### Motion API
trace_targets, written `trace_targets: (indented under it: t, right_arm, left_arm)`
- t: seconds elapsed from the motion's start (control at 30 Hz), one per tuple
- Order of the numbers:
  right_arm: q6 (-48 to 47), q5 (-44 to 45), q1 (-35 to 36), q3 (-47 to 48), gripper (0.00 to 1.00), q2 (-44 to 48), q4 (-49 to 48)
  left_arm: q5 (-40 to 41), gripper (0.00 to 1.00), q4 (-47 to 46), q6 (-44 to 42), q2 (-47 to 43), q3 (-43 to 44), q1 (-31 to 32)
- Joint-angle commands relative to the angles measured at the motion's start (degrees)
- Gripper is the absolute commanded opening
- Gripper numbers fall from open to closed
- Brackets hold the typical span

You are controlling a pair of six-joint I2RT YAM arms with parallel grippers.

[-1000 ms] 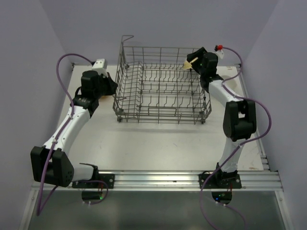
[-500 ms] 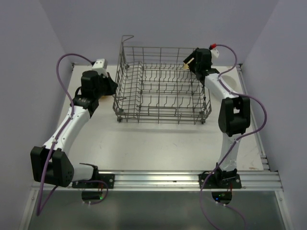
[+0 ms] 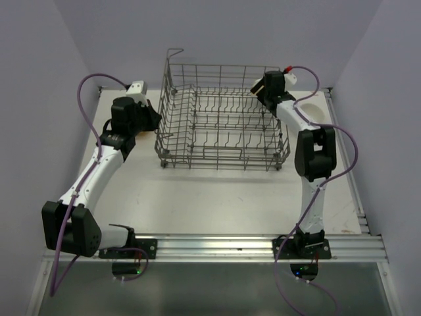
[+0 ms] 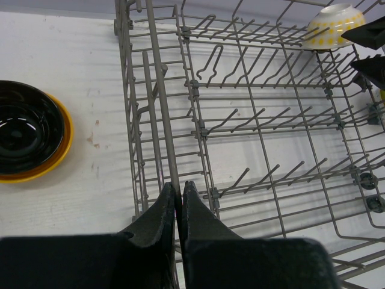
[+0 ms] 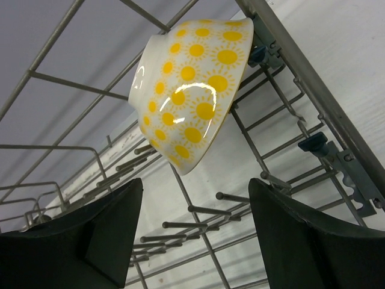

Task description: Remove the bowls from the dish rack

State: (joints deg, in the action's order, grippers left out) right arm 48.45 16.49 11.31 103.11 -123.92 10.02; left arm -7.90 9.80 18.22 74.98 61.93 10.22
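The dish rack (image 3: 223,125), a grey wire basket with upright tines, stands mid-table. A white bowl with yellow suns (image 5: 192,90) leans tilted on its side against the rack's far right corner wires; it also shows in the left wrist view (image 4: 334,24). My right gripper (image 5: 195,198) is open just short of this bowl, one finger on each side below it, not touching. From above, that gripper (image 3: 258,87) hangs over the corner and hides the bowl. My left gripper (image 4: 178,188) is shut on a wire of the rack's left side (image 3: 158,118).
A black bowl stacked in a yellow one (image 4: 27,129) sits on the table left of the rack, beside the left arm. A pale round dish (image 3: 314,108) lies at the table's far right, behind the right arm. Walls stand close on three sides.
My right gripper has moved down, over the rack's far right corner, covering the bowl from above. The left arm and the rack have not moved.
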Motion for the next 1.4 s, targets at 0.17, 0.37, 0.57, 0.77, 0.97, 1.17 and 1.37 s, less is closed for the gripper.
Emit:
trace_targets:
  t: [0.17, 0.37, 0.57, 0.77, 0.97, 1.17, 1.37]
  right_arm:
    - [1.30, 0.84, -0.15, 1.31, 0.75, -2.38, -7.98]
    - [2.97, 1.00, -0.24, -3.61, 0.69, -2.29, -18.36]
    - [3.06, 1.35, -0.32, -5.54, 0.63, -2.91, -24.33]
    - [3.15, -0.14, -0.24, -9.85, 0.52, -1.94, -34.26]
    - [1.74, -2.16, -0.32, -12.57, 0.38, -1.06, -40.51]
    - [2.96, -4.97, -0.85, -12.50, 0.31, -1.85, -44.03]
    - [6.30, -9.36, -1.55, -11.09, 0.22, -3.96, -48.50]
  left_arm:
    - [-8.18, 0.00, 1.10, -4.16, -0.27, 0.82, 2.61]
    - [-8.27, 0.00, 1.10, -4.24, -0.01, 0.73, 2.79]
    - [-8.01, 0.00, 1.10, -4.42, 0.17, 0.73, 3.05]
    - [-7.83, 0.00, 1.27, -4.68, 0.52, 0.82, 3.14]
    - [-7.74, 0.00, 1.36, -4.77, 0.61, 0.82, 3.14]
    - [-7.92, 0.00, 1.45, -4.77, 0.69, 0.91, 3.23]
    - [-8.01, 0.00, 1.45, -4.86, 0.78, 0.91, 3.23]
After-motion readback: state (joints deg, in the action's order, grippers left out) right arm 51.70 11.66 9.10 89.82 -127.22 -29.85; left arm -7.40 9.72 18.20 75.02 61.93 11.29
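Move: The last bowl, with yellow suns, leans in the rack's back right corner about 7 cm ahead of the right hand, 1 cm to its left and 2 cm higher. The rack's right side runs some 6 cm to the right, level ahead. The stacked bowls on the table stand about 16 cm to the right, 8 cm back and 10 cm lower. From the left hand, the sun bowl lies roughly 23 cm ahead, 33 cm right and 7 cm lower. The right hand reaches forward about 4 cm, tips up some 25 degrees and closes on the sun bowl's rim. ##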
